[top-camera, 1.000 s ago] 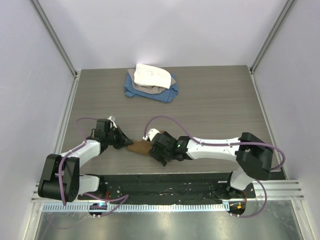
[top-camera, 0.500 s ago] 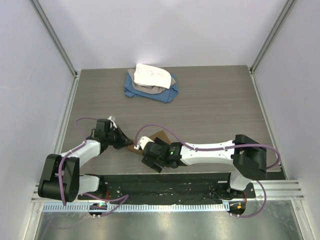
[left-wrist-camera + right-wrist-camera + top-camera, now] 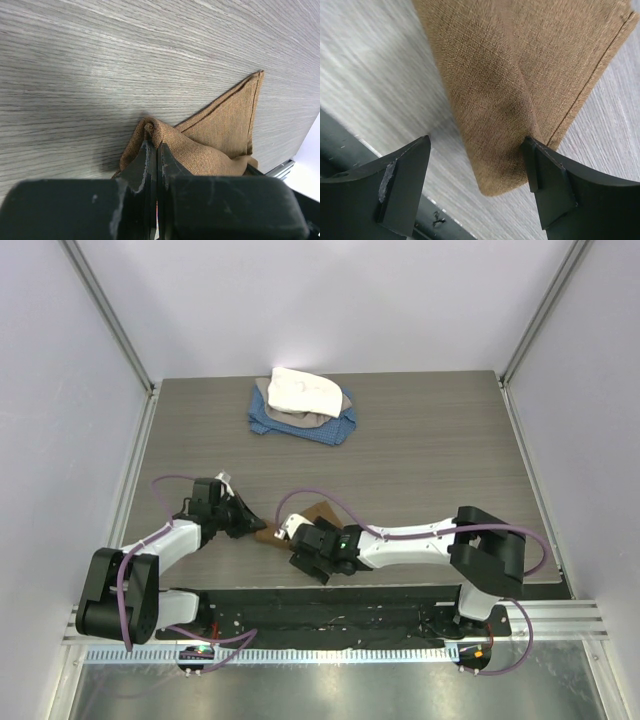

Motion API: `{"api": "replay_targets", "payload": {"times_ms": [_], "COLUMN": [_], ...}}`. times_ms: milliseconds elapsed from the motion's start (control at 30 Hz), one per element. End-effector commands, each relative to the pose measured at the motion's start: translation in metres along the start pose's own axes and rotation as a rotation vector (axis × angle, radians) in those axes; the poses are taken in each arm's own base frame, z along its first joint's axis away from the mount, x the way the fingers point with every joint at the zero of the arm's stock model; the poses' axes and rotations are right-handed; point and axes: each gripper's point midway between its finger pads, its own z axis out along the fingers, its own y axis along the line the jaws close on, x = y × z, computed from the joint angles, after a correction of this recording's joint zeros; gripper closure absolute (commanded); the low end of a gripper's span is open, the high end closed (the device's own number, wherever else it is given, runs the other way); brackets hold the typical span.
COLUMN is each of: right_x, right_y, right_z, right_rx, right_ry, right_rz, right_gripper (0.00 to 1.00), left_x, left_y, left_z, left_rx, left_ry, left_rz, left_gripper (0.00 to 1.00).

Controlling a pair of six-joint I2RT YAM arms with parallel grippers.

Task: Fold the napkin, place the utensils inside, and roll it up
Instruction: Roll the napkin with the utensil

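The tan-brown napkin (image 3: 318, 510) lies bunched near the table's front edge, between the two grippers. My left gripper (image 3: 255, 525) is at its left end. In the left wrist view the left gripper (image 3: 156, 145) is shut, and a raised fold of the napkin (image 3: 220, 135) is pinched at its tips. My right gripper (image 3: 293, 540) hangs over the napkin's near end. In the right wrist view the right gripper (image 3: 477, 141) is open and straddles the rounded folded end of the napkin (image 3: 520, 75), and its right finger (image 3: 555, 180) touches the cloth. The utensils are out of view.
At the back of the table a white cloth (image 3: 305, 390) is piled on a blue cloth (image 3: 300, 427). The black base rail (image 3: 330, 605) runs along the near edge, close under the right gripper. Metal frame posts stand at both sides.
The right arm has barely moved, its open gripper still over the napkin's near end. The left gripper has stayed put, shut.
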Motion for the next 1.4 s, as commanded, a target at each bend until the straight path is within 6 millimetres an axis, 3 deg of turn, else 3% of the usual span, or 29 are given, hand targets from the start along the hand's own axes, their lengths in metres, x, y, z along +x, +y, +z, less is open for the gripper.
{"api": "replay_targets", "payload": {"times_ms": [0,100,367,733,1100,1267,1300,1367], "right_x": [0.015,0.010,-0.060,-0.096,-0.092,-0.068,-0.063,-0.048], "right_y": [0.000,0.001,-0.003,0.007,0.003,0.021,0.033,0.033], "right_z": [0.012,0.008,-0.033,0.003,0.031,0.041,0.039,0.044], "right_rx": [-0.024,-0.038,-0.025,-0.006,-0.058,-0.251,-0.332,-0.382], "right_ry": [0.046,0.039,-0.145,-0.226,-0.206,-0.136,-0.120,-0.067], "right_rz": [0.015,0.012,-0.046,-0.181,-0.199,-0.175,-0.166,-0.133], "right_gripper": [0.19,0.20,0.20,0.20,0.24,0.35,0.39,0.44], "left_x": [-0.004,-0.003,-0.003,-0.003,-0.003,-0.006,-0.007,-0.013], "left_y": [-0.006,-0.005,-0.003,-0.005,-0.007,-0.016,-0.018,-0.020], "left_z": [-0.002,-0.002,0.001,0.004,0.005,0.005,0.005,0.003], "left_rx": [0.010,0.007,-0.002,0.009,0.021,0.062,0.066,0.068], "left_ry": [0.000,0.003,0.015,0.023,0.028,0.024,0.019,-0.001], "left_rz": [0.025,0.023,0.015,0.017,0.019,0.027,0.026,0.030], "left_gripper": [1.00,1.00,1.00,1.00,1.00,1.00,0.97,0.91]}}
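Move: The middle of the napkin roll lies about 4 cm ahead of the right hand and 5 cm to its left, some 2 cm lower. The napkin's left end, pinched by the left hand, is roughly 8 cm ahead and 13 cm left of the right hand; the napkin's flat flap spreads about 8 cm straight ahead of it. From the left hand, the roll's middle is some 8 cm to the right, 4 cm back and slightly below. Leftwards and somewhat forward, the right hand hops about 7 cm along the napkin roll towards the left fingers, rising some 3 cm and sinking back to slightly below its starting height while turning around 15 degrees counter-clockwise. Still astride the roll, its open fingers begin to narrow, the tips coming against the roll's sides; the left hand stays put, keeping its pinch on the left end. ##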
